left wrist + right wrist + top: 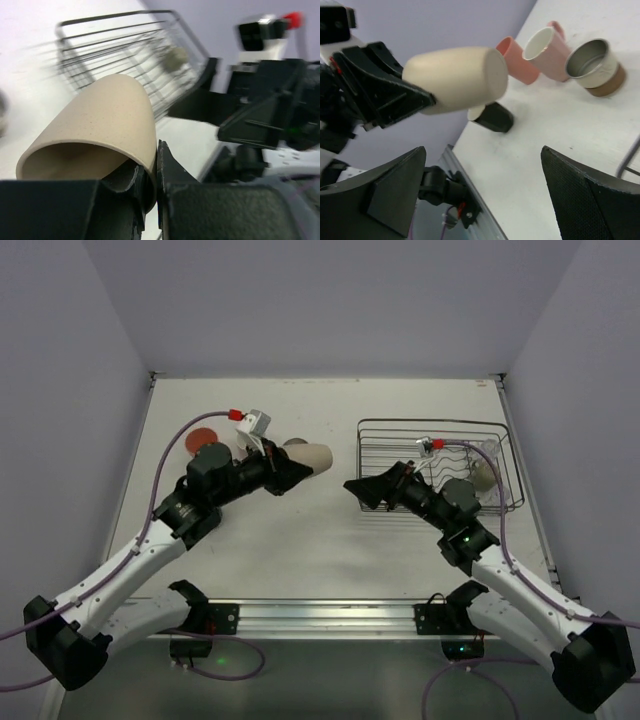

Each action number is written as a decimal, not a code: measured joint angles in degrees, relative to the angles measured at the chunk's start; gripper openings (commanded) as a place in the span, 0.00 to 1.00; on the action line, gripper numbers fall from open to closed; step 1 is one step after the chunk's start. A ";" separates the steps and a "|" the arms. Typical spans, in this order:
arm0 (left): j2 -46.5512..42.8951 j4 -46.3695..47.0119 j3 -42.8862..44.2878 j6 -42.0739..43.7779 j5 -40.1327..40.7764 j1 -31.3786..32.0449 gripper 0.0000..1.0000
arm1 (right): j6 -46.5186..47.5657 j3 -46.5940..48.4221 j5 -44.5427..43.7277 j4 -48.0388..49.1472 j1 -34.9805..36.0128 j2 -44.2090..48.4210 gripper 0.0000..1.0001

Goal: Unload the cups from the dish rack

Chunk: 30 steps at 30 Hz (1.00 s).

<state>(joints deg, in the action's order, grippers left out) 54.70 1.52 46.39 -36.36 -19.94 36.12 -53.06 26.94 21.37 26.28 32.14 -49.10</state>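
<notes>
My left gripper (pixel 288 468) is shut on the rim of the beige cup (pixel 312 454), one finger inside and one outside. It holds the cup (pixel 100 125) on its side above the table, left of the dish rack (pixel 435 465). My right gripper (pixel 358 494) stands open and empty near the rack's left end, facing that cup (pixel 455 77). An olive-grey mug (pixel 483 476) lies in the rack's right part. On the table stand a salmon cup (pixel 517 60), a pale pink cup (pixel 547 52) and a shiny metal cup (pixel 595 62).
The right arm (pixel 260 100) fills the right side of the left wrist view, close to the held cup. The rack's wire wall (pixel 125 50) lies beyond the cup. The table's near edge and metal rail (pixel 470 200) run below my right gripper.
</notes>
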 measured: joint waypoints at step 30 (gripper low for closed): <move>29.38 -41.24 9.11 19.65 32.44 -2.14 0.43 | 17.11 0.59 -18.88 -27.34 0.00 13.11 0.99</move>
<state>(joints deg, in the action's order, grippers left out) 84.07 -39.72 55.51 -16.71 12.49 33.98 -35.94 27.53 2.48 -1.06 32.14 -35.99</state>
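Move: Some 14 cm to the left hand's left, 2 ahead and 26 below is the bare patch for the cream cup it holds; the pink mug stands 16 cm beyond that patch, the metal cup 16 beyond and 13 right, the dark cup 11 left and level. The empty right hand has the rack's tan cup about 32 cm right, 14 ahead, 22 below, with a clear glass 8 cm beyond it. Swinging down some 23 cm and about 13 cm left, the left hand brings the cream cup, still pinched by its rim, to the bare table, rolling about 60 degrees so the fingers turn from sideways to down, then slows and starts to open at the end. The open right hand backs off to its right and sinks about 5 cm. ##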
